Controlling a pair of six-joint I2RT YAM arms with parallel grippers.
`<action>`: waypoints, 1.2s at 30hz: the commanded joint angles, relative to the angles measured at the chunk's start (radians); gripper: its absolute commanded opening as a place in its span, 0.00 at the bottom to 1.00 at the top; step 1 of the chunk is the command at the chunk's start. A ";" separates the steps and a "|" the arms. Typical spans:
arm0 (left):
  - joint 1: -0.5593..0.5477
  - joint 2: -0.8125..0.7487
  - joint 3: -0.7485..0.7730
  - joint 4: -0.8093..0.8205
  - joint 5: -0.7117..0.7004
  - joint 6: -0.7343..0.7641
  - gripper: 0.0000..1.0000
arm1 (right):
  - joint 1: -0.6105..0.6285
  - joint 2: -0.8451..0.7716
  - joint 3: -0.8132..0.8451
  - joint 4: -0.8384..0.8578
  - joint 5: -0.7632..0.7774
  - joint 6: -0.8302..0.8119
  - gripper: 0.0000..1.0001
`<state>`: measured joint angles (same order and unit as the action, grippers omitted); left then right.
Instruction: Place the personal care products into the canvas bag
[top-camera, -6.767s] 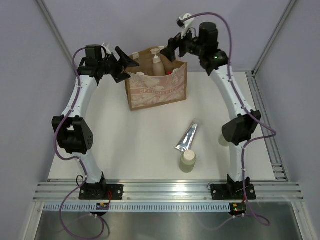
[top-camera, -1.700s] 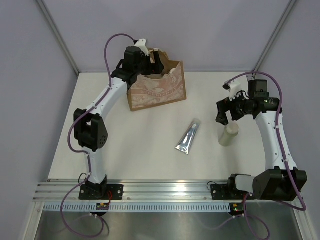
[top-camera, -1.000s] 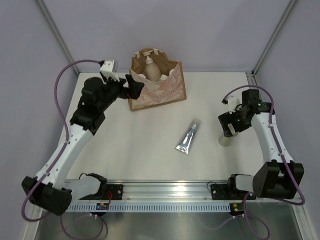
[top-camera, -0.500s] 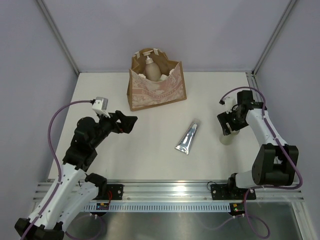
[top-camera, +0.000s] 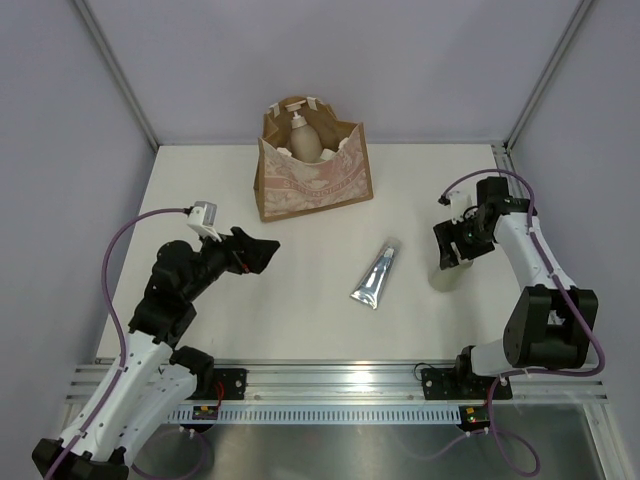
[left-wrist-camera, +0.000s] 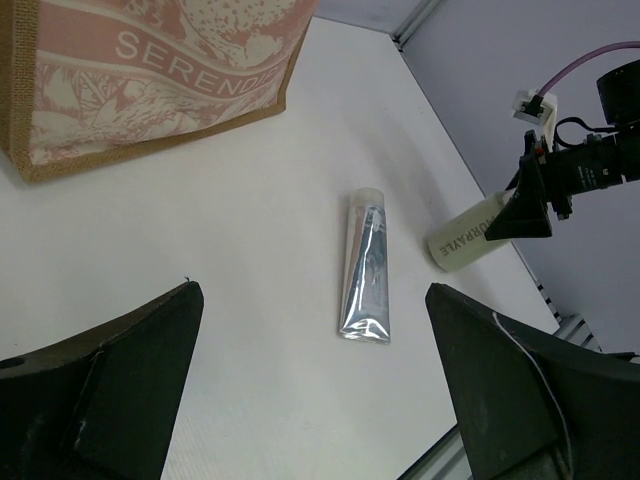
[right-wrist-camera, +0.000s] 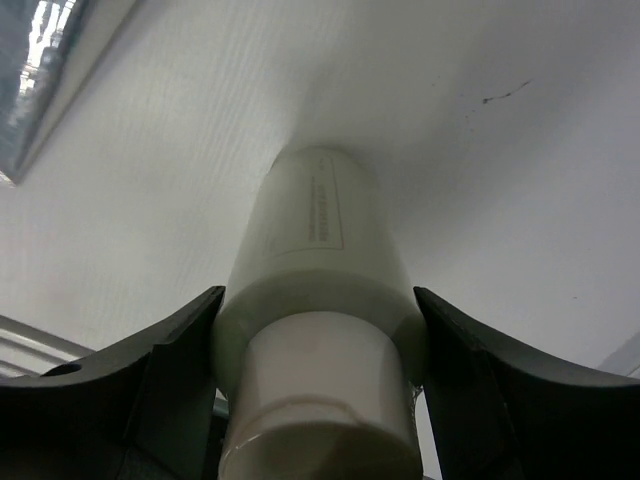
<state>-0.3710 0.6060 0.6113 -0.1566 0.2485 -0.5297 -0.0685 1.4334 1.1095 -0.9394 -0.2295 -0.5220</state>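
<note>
The canvas bag (top-camera: 312, 182) stands at the back centre, and a beige pump bottle (top-camera: 301, 140) stands upright inside it. The silver-blue tube (top-camera: 375, 277) lies flat on the table right of centre. My right gripper (top-camera: 456, 244) is shut on the shoulder of a beige bottle (top-camera: 446, 274), which leans with its base on the table; in the right wrist view the bottle (right-wrist-camera: 318, 260) fills the space between the fingers of the gripper (right-wrist-camera: 317, 300). My left gripper (top-camera: 256, 250) is wide open and empty, left of the tube. The left wrist view shows the bag (left-wrist-camera: 150, 80), tube (left-wrist-camera: 364, 265) and bottle (left-wrist-camera: 465, 240).
The white table (top-camera: 300, 300) is framed by aluminium posts and a rail along the near edge (top-camera: 340, 385). The right arm's lower links (top-camera: 545, 330) stand at the near right.
My left arm has drawn back from the bag towards the near left and now points at the tube. My right gripper has come down onto the beige bottle and closed on it.
</note>
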 joint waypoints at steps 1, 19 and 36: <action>0.003 -0.003 0.001 0.055 0.054 -0.026 0.99 | -0.004 -0.059 0.157 -0.061 -0.230 0.069 0.00; -0.002 -0.017 -0.021 -0.054 0.054 -0.058 0.99 | 0.274 0.364 1.151 -0.173 -0.755 0.287 0.00; -0.022 0.040 0.021 -0.132 0.057 -0.032 0.99 | 0.555 0.865 1.560 0.467 -0.032 0.462 0.00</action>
<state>-0.3859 0.6437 0.6022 -0.3046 0.2848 -0.5804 0.4442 2.3054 2.6713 -0.6445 -0.4690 0.0334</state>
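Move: The canvas bag I am taking the pale green bottle to has its middle about 34 cm to my right hand's left, 27 cm ahead and roughly 3 cm higher. The pump bottle stands in it, some 35 cm left, 29 ahead and 6 up. The silver tube lies about 16 cm left, 3 ahead and 9 below. From my left hand the bag is around 31 cm ahead, 12 right and 12 below. My right hand, still gripping the bottle by its capped end, swings left and up towards the bag, about 34 cm left and 32 cm up, forward more and more, then over the mouth pushes on forward while dipping some 8 cm. The wrist swings the fingers up from straight down to forward-left. My open left hand sinks about 5 cm, touching nothing. ##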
